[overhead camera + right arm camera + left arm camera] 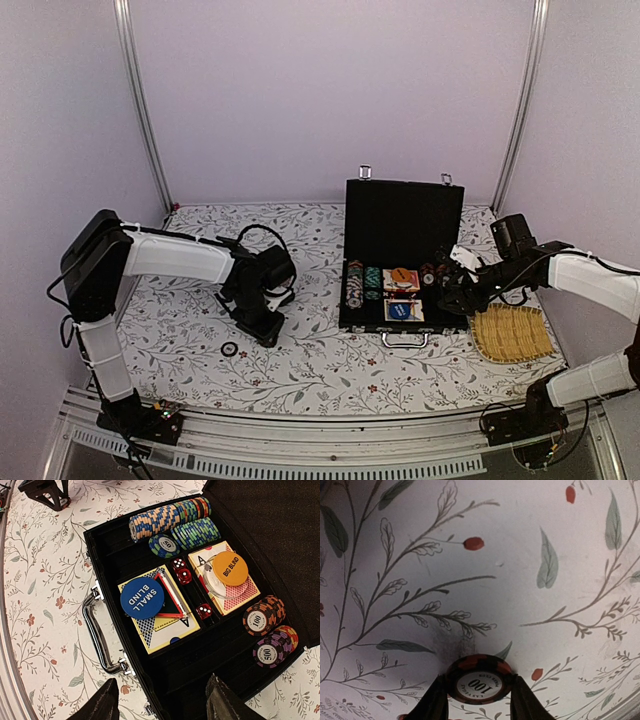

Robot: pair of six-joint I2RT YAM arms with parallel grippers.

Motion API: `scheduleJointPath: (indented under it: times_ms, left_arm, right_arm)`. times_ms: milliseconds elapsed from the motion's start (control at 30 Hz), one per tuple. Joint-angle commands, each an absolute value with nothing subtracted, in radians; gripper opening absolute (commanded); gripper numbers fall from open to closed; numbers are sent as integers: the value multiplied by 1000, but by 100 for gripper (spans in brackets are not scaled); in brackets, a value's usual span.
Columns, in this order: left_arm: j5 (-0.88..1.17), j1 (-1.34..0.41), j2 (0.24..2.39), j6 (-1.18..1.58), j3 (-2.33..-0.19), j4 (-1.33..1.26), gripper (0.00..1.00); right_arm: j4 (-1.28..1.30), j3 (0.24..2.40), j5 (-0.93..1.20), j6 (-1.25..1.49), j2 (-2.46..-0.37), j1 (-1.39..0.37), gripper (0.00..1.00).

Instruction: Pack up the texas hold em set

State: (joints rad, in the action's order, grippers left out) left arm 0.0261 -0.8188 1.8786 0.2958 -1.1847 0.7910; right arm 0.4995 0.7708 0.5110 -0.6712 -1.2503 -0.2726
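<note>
The black case [402, 215] lies open at mid-right with its lid upright. Its tray [200, 672] holds rows of chips [170, 517], a stack of 100 chips [262, 615], an orange disc [229, 568] on a red-pink card deck [242, 593], and a blue disc [142, 599]. My right gripper [162, 705] hangs open above the case's right end, by the 100 and 500 chips, holding nothing. My left gripper [479, 681] is down at the cloth left of the case, its fingers against both sides of a black-and-orange 100 chip [479, 670].
Another loose chip [230, 348] lies on the floral cloth just left of my left gripper [266, 332]. A yellow woven tray [512, 335] sits right of the case, below my right gripper [455, 292]. Red dice [182, 573] lie between the decks.
</note>
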Motion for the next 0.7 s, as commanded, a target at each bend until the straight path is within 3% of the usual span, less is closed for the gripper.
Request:
scheduleJointPath:
  times_ms: [0, 367, 667]
  left_arm:
    - [21, -825, 1832, 328, -1140, 799, 36]
    - [5, -748, 1612, 406, -928, 856, 36]
    - [5, -700, 1589, 405, -904, 846, 36]
  right_arm:
    - [495, 764, 534, -678, -1251, -270, 60]
    - [497, 767, 540, -681, -1259, -270, 60]
    - [500, 767, 541, -681, -1262, -272, 60]
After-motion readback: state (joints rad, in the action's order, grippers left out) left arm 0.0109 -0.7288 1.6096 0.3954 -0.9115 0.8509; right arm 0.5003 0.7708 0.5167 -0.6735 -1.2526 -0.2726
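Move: My left hand already pinches a black-and-red 100 chip low at the table. The last loose chip lies about 8 cm to its left and 3 cm back, at much the same height. The middle of the open case's tray is some 29 cm to this hand's right and 13 cm ahead; the red patterned dish is about 21 cm straight ahead. From my idle right hand, the loose chip lies about 47 cm left, 6 cm back and 11 cm lower. Keeping the 100 chip pinched flat between the fingertips, I sweep my left hand low over the cloth towards the last loose chip, about 8 cm left and 4 cm back, first on a slant and then purely left. The hand eases up about a centimetre and turns some 10 degrees counter-clockwise, slowing as the held chip comes over the near side of the loose one. ##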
